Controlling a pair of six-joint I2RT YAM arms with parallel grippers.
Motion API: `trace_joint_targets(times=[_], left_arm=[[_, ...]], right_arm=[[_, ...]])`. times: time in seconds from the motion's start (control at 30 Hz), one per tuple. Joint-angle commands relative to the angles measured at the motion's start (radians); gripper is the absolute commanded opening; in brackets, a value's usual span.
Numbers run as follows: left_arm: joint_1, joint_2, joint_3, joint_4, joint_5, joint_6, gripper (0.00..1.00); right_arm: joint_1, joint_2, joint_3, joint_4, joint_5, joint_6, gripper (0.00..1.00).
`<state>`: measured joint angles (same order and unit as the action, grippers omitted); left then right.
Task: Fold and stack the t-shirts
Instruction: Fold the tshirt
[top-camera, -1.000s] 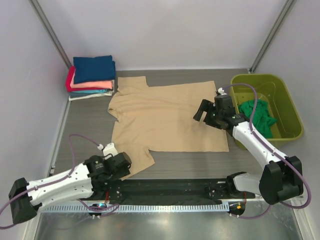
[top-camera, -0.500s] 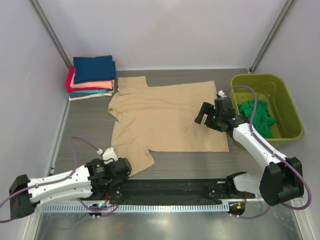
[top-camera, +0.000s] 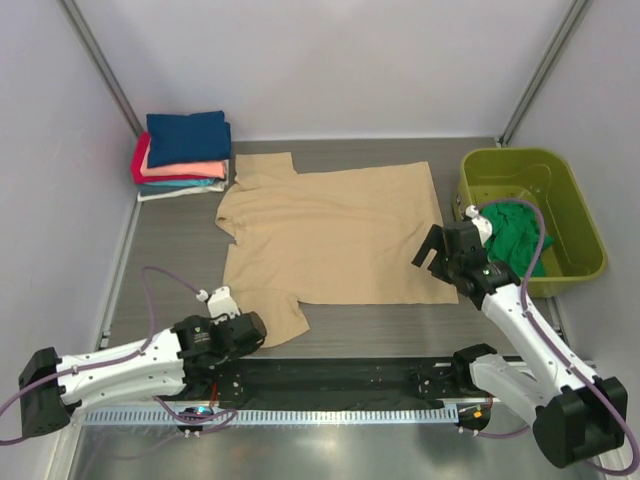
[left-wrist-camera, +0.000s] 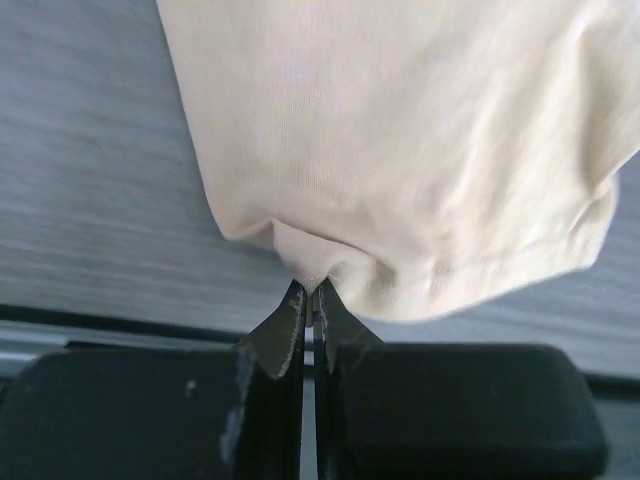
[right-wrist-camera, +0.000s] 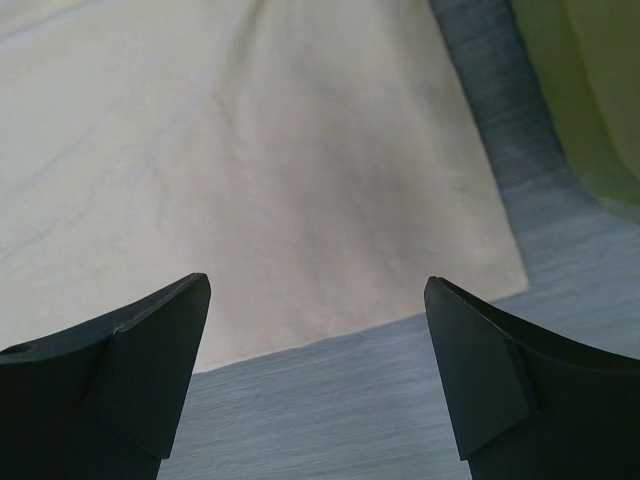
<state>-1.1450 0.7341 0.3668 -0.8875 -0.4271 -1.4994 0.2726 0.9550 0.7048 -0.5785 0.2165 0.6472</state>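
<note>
A tan t-shirt (top-camera: 330, 235) lies spread flat in the middle of the table. My left gripper (top-camera: 250, 328) sits at the shirt's near-left sleeve. In the left wrist view the jaws (left-wrist-camera: 310, 295) are shut, pinching a small fold of the sleeve hem (left-wrist-camera: 400, 150). My right gripper (top-camera: 437, 255) hovers open over the shirt's near-right hem corner. The tan cloth (right-wrist-camera: 250, 150) and bare table show between its fingers (right-wrist-camera: 318, 283), and nothing is held. Folded t-shirts (top-camera: 185, 150) are stacked at the back left, navy on top. An emerald green t-shirt (top-camera: 515, 235) lies crumpled in the tub.
A lime-green plastic tub (top-camera: 575, 215) stands at the right edge, close beside my right arm, and its wall (right-wrist-camera: 580, 90) shows in the right wrist view. Side walls close in the table on the left and right. A black rail runs along the near edge.
My left gripper has closed on the sleeve hem. My right gripper has moved right and nearer, from over the shirt's right side to its near-right corner, and is still open.
</note>
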Motion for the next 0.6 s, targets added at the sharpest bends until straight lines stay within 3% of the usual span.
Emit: trace_joint_targets(times=[0.0,0.2,0.43,0.57], left_arm=[[0.021,-0.027,0.053,0.015,-0.223,0.068,0.0],[0.099,-0.088,0.13,-0.03,-0.263,0.192,0.0],[0.275,-0.193,0.205,-0.019,-0.259,0.378,0.0],[0.32,-0.162,0.213,0.001,-0.245,0.392,0.0]], right_arm=[[0.002,-0.087,-0.057,-0.072,0.119,0.098,0.95],[0.004,-0.05,-0.119,-0.061,0.035,0.204,0.96],[0.004,-0.068,-0.18,-0.038,0.076,0.262,0.96],[0.004,-0.108,-0.168,-0.086,0.121,0.281,0.96]])
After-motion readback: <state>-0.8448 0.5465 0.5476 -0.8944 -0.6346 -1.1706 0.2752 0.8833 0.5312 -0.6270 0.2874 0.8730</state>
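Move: The left hand already pinches the hem of the t-shirt's near sleeve, 1-2 cm above the table; the shoulder seam it is taken towards is about 13 cm ahead and 2 right, at table height, with the armpit some 10 ahead and 10 right. For the open right hand, the shirt's near right corner lies roughly 8 cm back, 9 right and 11 below. The green bin is about 8 ahead and 20 right of that hand. Keeping its pinch on the sleeve hem, the left hand lifts and carries it forward, about 10 cm up and 8 ahead with some 4 to the left, towards the shoulder seam, the fingertips swinging up about 20 degrees. Meanwhile the right hand, still wide open and touching nothing, sinks about 5 cm and draws back some 4 and slightly right towards the shirt's near right corner, turning roughly 10 degrees clockwise. ##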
